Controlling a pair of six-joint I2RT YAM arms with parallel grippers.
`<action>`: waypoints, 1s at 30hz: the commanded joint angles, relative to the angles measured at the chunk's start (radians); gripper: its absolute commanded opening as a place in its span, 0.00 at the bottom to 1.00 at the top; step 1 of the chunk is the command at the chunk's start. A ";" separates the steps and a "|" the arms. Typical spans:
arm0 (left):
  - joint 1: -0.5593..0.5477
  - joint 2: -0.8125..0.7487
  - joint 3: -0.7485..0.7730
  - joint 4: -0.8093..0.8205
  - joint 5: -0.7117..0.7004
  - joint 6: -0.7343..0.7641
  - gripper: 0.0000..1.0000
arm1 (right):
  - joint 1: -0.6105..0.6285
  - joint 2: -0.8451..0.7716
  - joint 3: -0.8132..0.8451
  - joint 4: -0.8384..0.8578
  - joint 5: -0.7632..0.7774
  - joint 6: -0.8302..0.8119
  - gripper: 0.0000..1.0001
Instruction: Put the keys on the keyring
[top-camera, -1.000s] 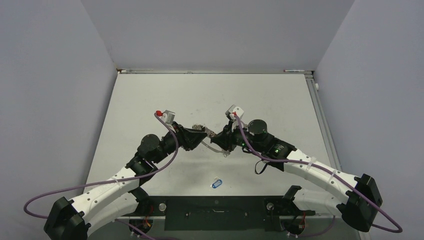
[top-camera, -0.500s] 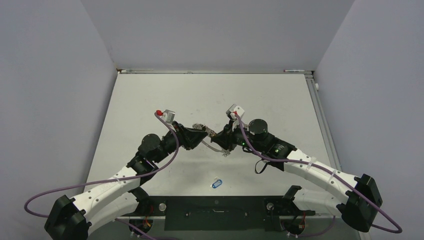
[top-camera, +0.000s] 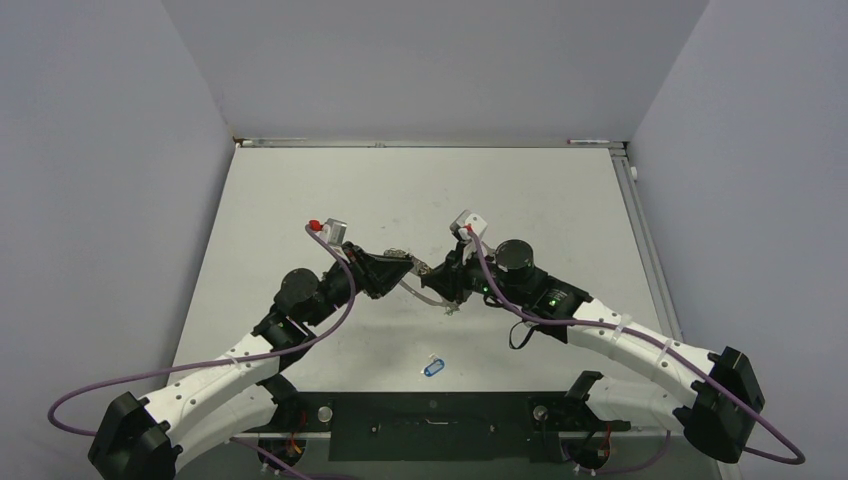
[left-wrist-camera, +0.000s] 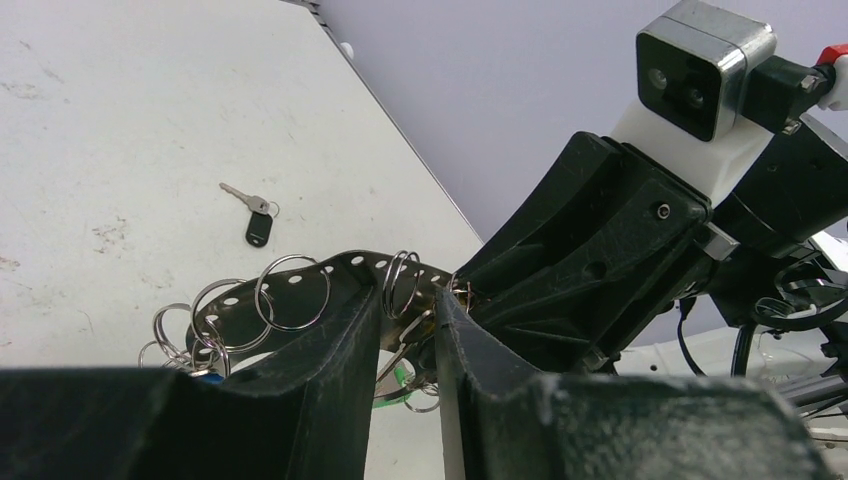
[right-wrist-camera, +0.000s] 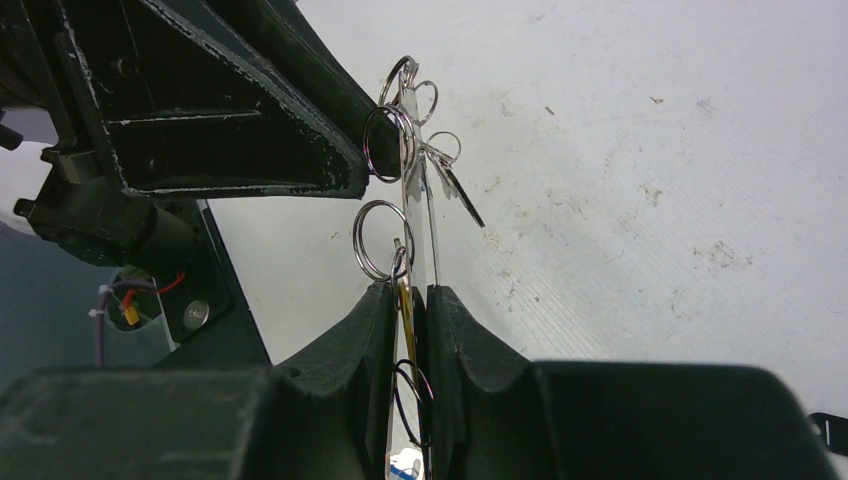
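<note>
The keyring (top-camera: 420, 292) is a curved grey metal band with holes (left-wrist-camera: 300, 272), held above the table between the two arms. My right gripper (right-wrist-camera: 410, 295) is shut on it, with the band edge-on (right-wrist-camera: 412, 200) between its pads. Several small split rings hang from the band. My left gripper (left-wrist-camera: 408, 295) meets the band from the other side. Its jaws stand narrowly apart around one split ring (left-wrist-camera: 404, 284), and a key blade with a green tag (left-wrist-camera: 400, 378) hangs in the gap. From above, the left gripper (top-camera: 407, 263) and right gripper (top-camera: 433, 274) nearly touch.
A key with a blue tag (top-camera: 432, 367) lies on the table near the front edge, by the black base plate (top-camera: 430, 425). A black-headed key (left-wrist-camera: 257, 228) lies on the white table (top-camera: 420, 190) beyond the grippers. Grey walls close in three sides.
My left gripper's jaws have drawn closer together around the split ring. Both arms and the keyring have hardly shifted.
</note>
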 joint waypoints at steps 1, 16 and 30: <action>0.005 -0.012 0.019 0.059 -0.034 -0.011 0.22 | 0.026 -0.003 0.007 0.096 -0.023 -0.016 0.05; 0.001 -0.022 -0.056 0.195 -0.023 0.086 0.00 | 0.093 -0.006 0.024 0.055 0.040 -0.103 0.05; -0.099 0.017 -0.236 0.537 -0.110 0.334 0.00 | 0.231 0.011 0.104 -0.033 0.132 -0.234 0.13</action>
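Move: A split ring on the plate's rim already sits between the left hand's parted fingertips, within about 1 cm. The middle of the plate lies about 4 cm back, 3 cm right and 3 cm below; the blue-tagged key is on the table, roughly 12 cm back, 5 cm right and 24 cm below. From the right hand, which grips the plate, the ring is some 4 cm ahead, 4 cm left and 2 cm above. The left fingers close fully on the split ring and pinch it. Then the left hand draws back about 2 cm and down about 1 cm, tipping its fingertips up nearly 20 degrees. The right hand keeps its grip on the plate and eases back and down alongside, also about 1 cm left, dipping its fingertips slightly as it turns. ##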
